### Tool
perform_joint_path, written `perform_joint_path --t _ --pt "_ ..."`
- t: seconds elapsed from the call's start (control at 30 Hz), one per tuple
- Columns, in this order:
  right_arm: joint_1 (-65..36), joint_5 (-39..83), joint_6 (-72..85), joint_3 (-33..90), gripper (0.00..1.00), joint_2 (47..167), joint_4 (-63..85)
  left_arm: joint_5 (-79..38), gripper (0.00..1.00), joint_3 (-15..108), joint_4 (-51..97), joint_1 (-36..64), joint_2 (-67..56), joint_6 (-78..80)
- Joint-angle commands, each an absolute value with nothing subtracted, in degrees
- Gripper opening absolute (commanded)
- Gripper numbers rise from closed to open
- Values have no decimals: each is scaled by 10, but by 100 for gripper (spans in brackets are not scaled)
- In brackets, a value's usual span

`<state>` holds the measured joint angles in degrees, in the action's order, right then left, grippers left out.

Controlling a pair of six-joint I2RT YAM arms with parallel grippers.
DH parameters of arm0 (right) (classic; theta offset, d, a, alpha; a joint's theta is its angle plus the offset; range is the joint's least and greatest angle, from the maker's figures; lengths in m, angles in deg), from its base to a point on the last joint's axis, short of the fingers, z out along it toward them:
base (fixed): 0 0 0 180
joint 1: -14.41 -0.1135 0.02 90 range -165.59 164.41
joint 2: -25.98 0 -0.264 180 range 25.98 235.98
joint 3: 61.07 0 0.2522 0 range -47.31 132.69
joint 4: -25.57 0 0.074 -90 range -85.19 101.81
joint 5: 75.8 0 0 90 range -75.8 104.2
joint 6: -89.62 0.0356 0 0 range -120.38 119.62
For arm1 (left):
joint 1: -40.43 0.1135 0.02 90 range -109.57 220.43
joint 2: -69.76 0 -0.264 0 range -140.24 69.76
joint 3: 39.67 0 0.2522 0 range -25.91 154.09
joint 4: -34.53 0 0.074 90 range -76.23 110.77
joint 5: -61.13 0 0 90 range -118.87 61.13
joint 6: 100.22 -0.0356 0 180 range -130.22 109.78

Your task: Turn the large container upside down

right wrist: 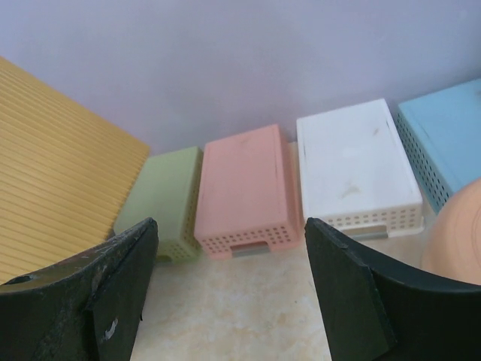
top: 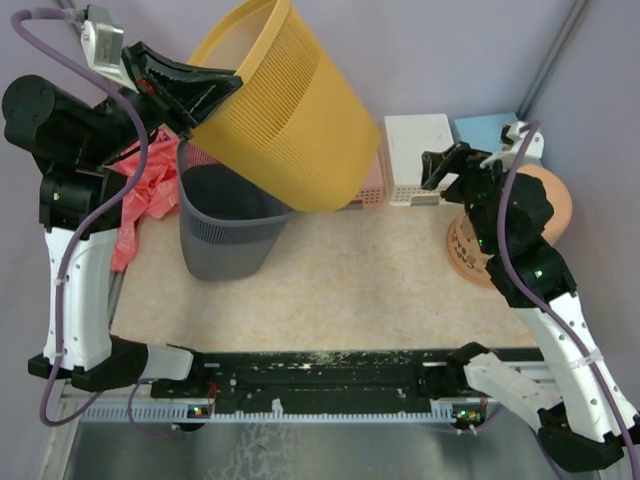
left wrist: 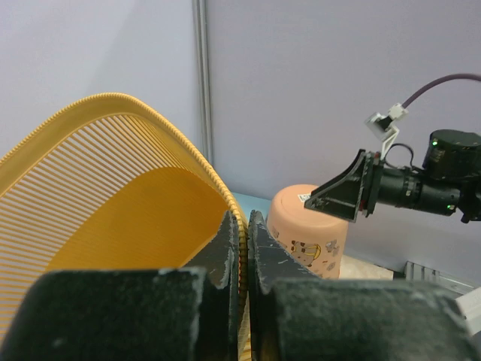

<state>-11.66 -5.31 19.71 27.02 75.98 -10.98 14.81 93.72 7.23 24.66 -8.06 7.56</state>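
A large yellow ribbed basket hangs tilted in the air at the back left, its mouth facing up and left, its base down and right. My left gripper is shut on its rim. In the left wrist view the rim sits pinched between the two black fingers, and the basket's inside fills the left. My right gripper is open and empty at the right, above the table, facing the small boxes; the basket's ribbed side shows at its left.
A grey basket stands upright under the yellow one. Red cloth lies at the left. Green, pink, white and blue upside-down boxes line the back wall. An upside-down peach pot stands by the right arm.
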Motion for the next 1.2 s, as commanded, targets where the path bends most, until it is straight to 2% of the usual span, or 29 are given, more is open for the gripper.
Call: perform_joint_path --t 0.0,0.27,0.47,0.57,0.67,0.73,0.9,1.03,1.17 --pt "-118 -43 199 249 79 781 -118 123 0 978 124 243 -49 44" --pt "-118 111 284 165 78 809 -35 82 0 1001 105 243 -21 8" --pt "-118 241 398 65 72 863 177 62 0 1008 112 243 -2 -3" --pt "-122 283 484 10 59 925 329 63 0 998 121 243 4 3" --pt "-139 305 581 -13 37 1013 484 58 0 976 134 243 14 8" --pt "-161 317 625 5 25 1085 549 51 0 960 146 243 23 12" --pt "-221 365 744 110 10 1297 709 38 0 947 162 243 33 21" --pt "-280 391 833 249 7 1453 780 24 0 941 166 243 38 22" --pt "-322 429 900 393 1 1578 786 15 0 941 157 243 37 19"
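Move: The left hand holds the yellow container by its rim; its middle lies about 9 cm ahead, 6 cm right and 13 cm below. The grey container is roughly 6 cm ahead, 13 cm left and 46 cm below. From the open right hand the grey container is 44 cm left, 3 cm ahead and 28 cm lower, the yellow one 27 cm left, 6 cm ahead and 5 cm higher, the orange container 20 cm right, 6 cm ahead and 28 cm down. Left and steeply down, some 45 cm in all, the right hand sweeps towards the grey container, its fingers tipping down and turning left as they shut empty. The left hand draws back and up, about 8 cm each way, also drifting left and tilting up; late on, the yellow rim comes free of its still closed fingers. ##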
